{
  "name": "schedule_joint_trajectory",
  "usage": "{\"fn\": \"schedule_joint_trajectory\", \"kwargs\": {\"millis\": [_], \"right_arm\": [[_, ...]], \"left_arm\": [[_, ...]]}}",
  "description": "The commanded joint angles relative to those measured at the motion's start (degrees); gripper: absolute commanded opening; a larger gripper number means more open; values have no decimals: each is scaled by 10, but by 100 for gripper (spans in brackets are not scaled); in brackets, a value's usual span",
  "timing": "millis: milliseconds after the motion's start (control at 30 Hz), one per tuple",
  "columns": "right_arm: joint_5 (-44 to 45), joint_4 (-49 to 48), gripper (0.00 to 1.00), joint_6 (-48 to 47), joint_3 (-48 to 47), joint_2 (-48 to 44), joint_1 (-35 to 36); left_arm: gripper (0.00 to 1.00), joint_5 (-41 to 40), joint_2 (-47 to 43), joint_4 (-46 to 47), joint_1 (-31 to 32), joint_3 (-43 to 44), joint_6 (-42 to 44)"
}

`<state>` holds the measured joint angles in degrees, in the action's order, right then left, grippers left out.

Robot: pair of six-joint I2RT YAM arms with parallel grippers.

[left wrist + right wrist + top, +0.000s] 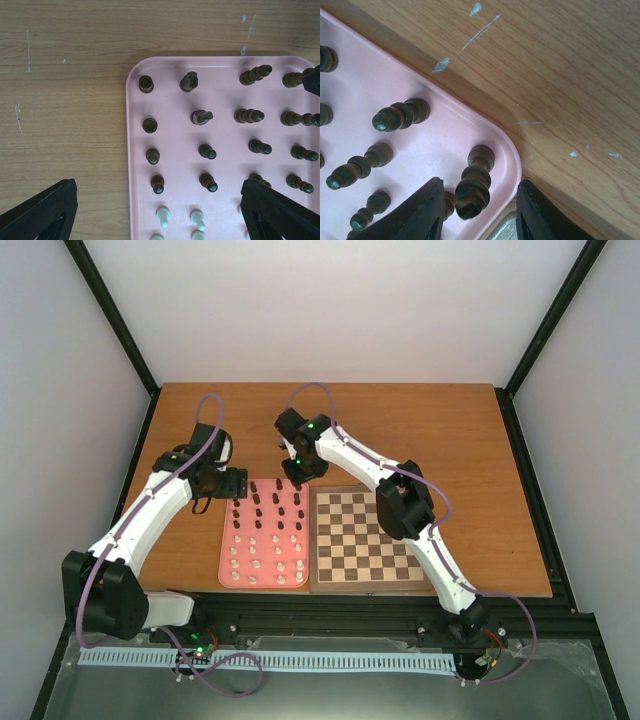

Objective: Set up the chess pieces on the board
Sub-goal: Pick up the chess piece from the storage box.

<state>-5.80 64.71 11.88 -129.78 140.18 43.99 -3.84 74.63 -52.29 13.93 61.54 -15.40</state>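
The board lies at the near middle with no pieces on it. The chess pieces stand on a pink tray to its left: dark ones in the far rows, cream ones in the near rows. My left gripper hangs open above the tray's far left part; in the left wrist view its fingers straddle several dark pieces and cream pieces. My right gripper is closing at the tray's far right corner, its fingers on either side of a dark piece without touching it.
The wooden table stretches behind tray and board. A black frame rail runs along the near edge. White walls enclose the sides and the back. The two grippers are close together over the tray's far edge.
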Motion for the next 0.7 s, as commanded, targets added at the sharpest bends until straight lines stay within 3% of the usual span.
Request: {"fn": "schedule_joint_trajectory", "kwargs": {"millis": [0, 233, 433, 667], "right_arm": [[-5, 9, 39, -7, -23, 22, 7], [-11, 9, 32, -14, -31, 30, 7], [-11, 11, 14, -18, -32, 30, 7], [-19, 16, 3, -29, -32, 14, 7]], "left_arm": [[100, -4, 2, 8, 0, 17, 6], [100, -5, 4, 8, 0, 19, 8], [100, -6, 9, 8, 0, 21, 8], [100, -3, 11, 10, 0, 20, 7]]}}
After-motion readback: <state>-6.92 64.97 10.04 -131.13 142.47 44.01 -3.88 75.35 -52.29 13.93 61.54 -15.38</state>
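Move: The tall dark chess piece in the storage box's far right corner is directly beneath the right hand, its middle about 2 cm below and level both ways, between the part-open fingers. The next dark piece in the far row is some 4 cm to the hand's left and level with it ahead; another stands about 3 cm straight back. From the left hand the corner piece is roughly 8 cm ahead, 14 cm right and 11 cm below. The right hand sinks straight down a little over 1 cm around the upper part of the tall dark corner piece, with hardly any turn of the wrist and its fingers narrowing only slightly on the way. Once down, it stays at that height while the fingers close from part-open and pinch the piece from both sides below its head, the grip beginning here and the fingers stopping short of shut on it. ##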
